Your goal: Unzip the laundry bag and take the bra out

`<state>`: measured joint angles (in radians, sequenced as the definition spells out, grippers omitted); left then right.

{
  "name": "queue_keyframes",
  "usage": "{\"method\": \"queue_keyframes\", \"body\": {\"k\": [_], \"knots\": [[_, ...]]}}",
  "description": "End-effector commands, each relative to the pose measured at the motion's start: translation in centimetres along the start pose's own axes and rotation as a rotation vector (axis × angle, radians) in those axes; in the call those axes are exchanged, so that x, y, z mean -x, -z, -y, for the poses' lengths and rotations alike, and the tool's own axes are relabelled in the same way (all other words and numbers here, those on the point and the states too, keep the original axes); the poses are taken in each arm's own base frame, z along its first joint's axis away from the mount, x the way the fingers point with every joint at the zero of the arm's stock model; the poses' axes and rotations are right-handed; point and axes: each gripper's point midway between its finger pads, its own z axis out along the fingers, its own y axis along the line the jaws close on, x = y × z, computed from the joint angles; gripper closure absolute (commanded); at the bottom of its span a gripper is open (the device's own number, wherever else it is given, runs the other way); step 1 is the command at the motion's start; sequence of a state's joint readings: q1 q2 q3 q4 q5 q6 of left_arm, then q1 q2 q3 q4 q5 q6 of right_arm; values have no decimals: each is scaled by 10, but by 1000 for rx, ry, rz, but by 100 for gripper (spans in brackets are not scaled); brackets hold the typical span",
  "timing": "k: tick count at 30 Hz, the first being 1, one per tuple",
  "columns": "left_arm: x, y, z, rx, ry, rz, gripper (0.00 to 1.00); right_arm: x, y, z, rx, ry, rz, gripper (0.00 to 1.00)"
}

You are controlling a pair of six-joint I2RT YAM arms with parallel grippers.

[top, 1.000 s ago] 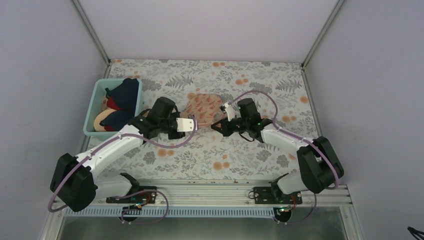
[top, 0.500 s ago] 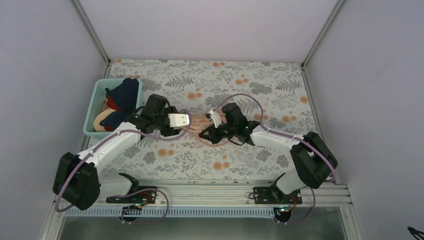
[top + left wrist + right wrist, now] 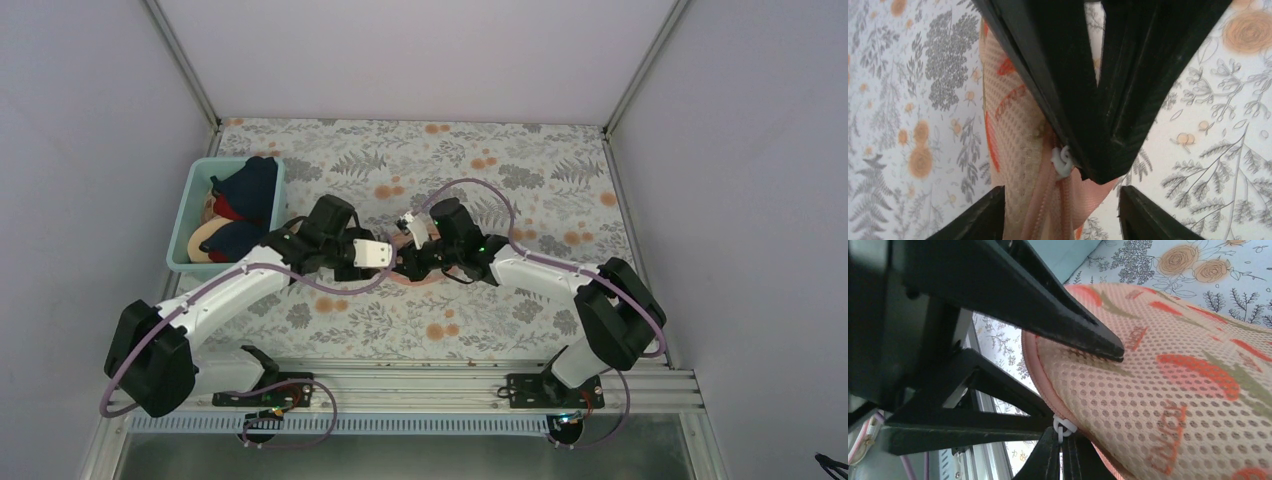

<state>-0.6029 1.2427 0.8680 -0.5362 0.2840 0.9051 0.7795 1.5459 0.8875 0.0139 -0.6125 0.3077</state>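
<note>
The peach-pink floral laundry bag (image 3: 1158, 380) lies mid-table, mostly hidden under both grippers in the top view (image 3: 402, 243). My right gripper (image 3: 1063, 436) is shut on the bag's small white zipper pull (image 3: 1064, 426) at the bag's rim. The left wrist view shows the same pull (image 3: 1062, 162) pinched by the right gripper's black fingers (image 3: 1088, 100). My left gripper (image 3: 1061, 190) is open and straddles the bag's edge (image 3: 1013, 135); one of its fingers (image 3: 1073, 325) rests on the bag's top, the other sits below. The mustard bra is not in view.
A teal plastic bin (image 3: 196, 182) with navy-and-red and beige bras stands at the left, just behind my left arm. The floral tablecloth (image 3: 520, 160) covers the table. Grey walls close in the back and both sides.
My right gripper has moved left and nearer, bringing the bag's edge with it. My left gripper drew back, then came in around the bag. The bag, plainly visible before, is now mostly covered.
</note>
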Motion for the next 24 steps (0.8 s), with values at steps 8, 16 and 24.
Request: {"method": "queue_keyframes", "body": {"k": [8, 16, 24], "knots": [[1, -4, -4, 36, -6, -1, 97, 12, 3, -10, 3, 42, 27, 96], [-12, -7, 0, 51, -22, -41, 98, 5, 16, 12, -88, 20, 23, 96], [-17, -8, 2, 56, -26, -53, 98, -9, 44, 45, -180, -29, 35, 96]]}}
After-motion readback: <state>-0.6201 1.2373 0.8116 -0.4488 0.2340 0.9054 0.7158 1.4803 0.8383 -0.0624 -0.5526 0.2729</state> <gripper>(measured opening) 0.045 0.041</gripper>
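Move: The laundry bag's zip seam runs between my open left fingers, about 1 cm below their closing point. The white zip pull is some 3 cm to the right of that point. The bag's body hangs roughly 5 cm ahead, 3 cm right and 4 cm below, and its strap is about 3 cm back, 7 cm right and 6 cm below. My right hand already holds the pull, and the seam spot for my left lies about 3 cm left of it. I shut my left fingers on the zip seam just left of the pull and pinch it, letting that hand sink about 1 cm and then stay as the anchor. My right hand keeps its grip on the zip pull and waits until the left has closed. Then it draws the pull to the right, away from my left hand, by some 3 cm, easing slightly forward and gaining speed. ##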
